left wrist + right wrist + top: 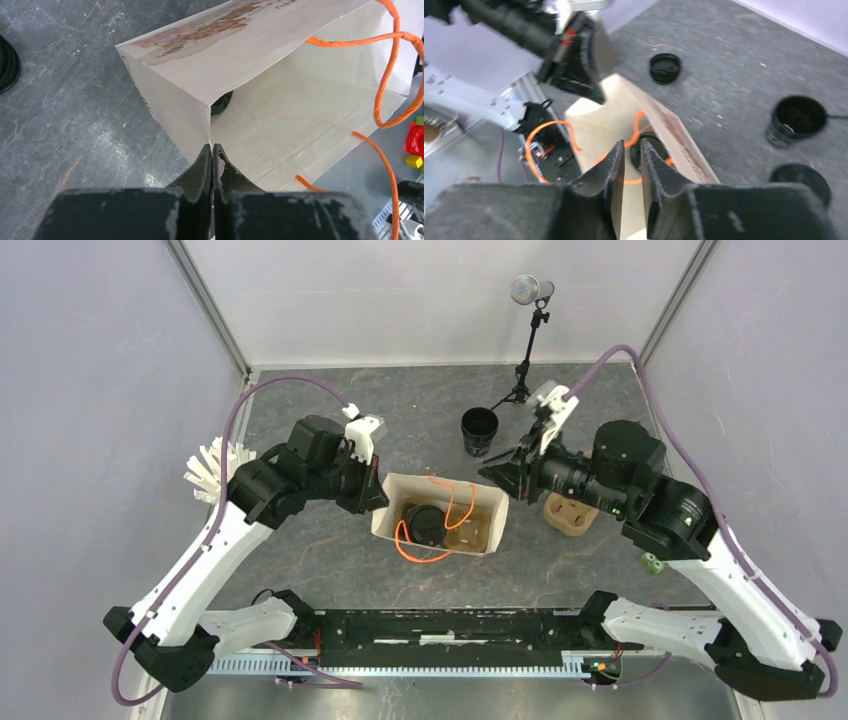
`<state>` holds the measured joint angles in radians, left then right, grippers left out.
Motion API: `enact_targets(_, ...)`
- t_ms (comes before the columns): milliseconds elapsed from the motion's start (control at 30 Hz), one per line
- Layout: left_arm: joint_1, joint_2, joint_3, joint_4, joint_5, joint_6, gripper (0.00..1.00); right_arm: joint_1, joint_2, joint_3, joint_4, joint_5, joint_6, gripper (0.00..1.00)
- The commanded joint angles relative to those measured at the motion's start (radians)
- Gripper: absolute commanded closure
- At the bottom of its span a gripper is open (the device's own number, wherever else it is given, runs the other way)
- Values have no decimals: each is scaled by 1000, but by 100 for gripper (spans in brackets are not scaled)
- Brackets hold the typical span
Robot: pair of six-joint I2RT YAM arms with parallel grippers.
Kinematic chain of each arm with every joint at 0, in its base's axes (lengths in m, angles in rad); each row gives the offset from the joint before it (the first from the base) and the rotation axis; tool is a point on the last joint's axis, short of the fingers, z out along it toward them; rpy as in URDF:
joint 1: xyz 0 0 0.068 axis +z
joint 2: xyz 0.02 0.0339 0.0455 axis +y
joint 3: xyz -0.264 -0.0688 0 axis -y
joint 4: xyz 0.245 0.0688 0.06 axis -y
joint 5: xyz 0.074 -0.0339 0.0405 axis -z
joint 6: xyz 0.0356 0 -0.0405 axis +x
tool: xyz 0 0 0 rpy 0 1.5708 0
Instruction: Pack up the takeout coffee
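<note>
A beige paper bag (440, 502) with orange handles (455, 502) lies open in the middle of the table. Inside it a lidded black takeout coffee cup (424, 524) sits in a brown carrier (472, 534); the cup also shows in the right wrist view (651, 145). My left gripper (212, 148) is shut on the bag's (280, 105) left rim corner. My right gripper (631, 150) hangs over the bag's right end, jaws slightly apart with nothing clamped. An uncovered black cup (480, 430) stands behind the bag.
A loose black lid (665, 67) lies beyond the bag, another round black lid (801, 180) near the uncovered cup (796, 120). A brown pulp carrier piece (570, 512) sits under the right arm. A microphone stand (527, 340) is at the back. Coloured blocks (415, 142) lie at the near edge.
</note>
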<state>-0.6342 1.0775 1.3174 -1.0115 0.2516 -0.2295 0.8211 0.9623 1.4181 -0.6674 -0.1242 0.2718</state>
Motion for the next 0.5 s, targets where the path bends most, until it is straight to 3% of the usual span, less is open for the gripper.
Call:
enact_targets(0, 6, -45, -43, 128, 68, 19, 98, 170, 53, 5, 111, -51, -106, 82)
enact_targets(167, 6, -99, -113, 219, 83, -3, 98, 420, 202, 82, 89, 113, -221, 100)
enact_targets(300, 7, -137, -168, 282, 116, -24, 98, 508, 257, 77, 124, 276, -316, 100)
enact_targets(467, 6, -213, -258, 358, 152, -7, 98, 577, 246, -57, 151, 463, -445, 100)
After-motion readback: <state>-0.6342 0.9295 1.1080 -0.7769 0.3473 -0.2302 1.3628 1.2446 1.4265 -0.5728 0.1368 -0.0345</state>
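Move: The near orange handle stands about 9 cm back, 10 cm left and 11 cm below the right hand. From that hand, the far handle is some 1 cm back, 4 cm left and 12 cm down, and the black-lidded cup inside the bag is roughly 3 cm back, 11 cm left and 27 cm down. From the left hand, already gripping the bag's left rim, the near handle lies about 8 cm back, 7 cm right and 2 cm up. Leftward and back, the right hand swings fast across the bag's open mouth towards the near orange handle, about 13 cm left and 7 cm back, dropping some 7 cm, mostly in the later part. Its part-open fingers shut on the way and its wrist swings counter-clockwise while rolling its left side down. The left hand keeps its pinch on the rim, tilting about 10 degrees with a slight drift right. ##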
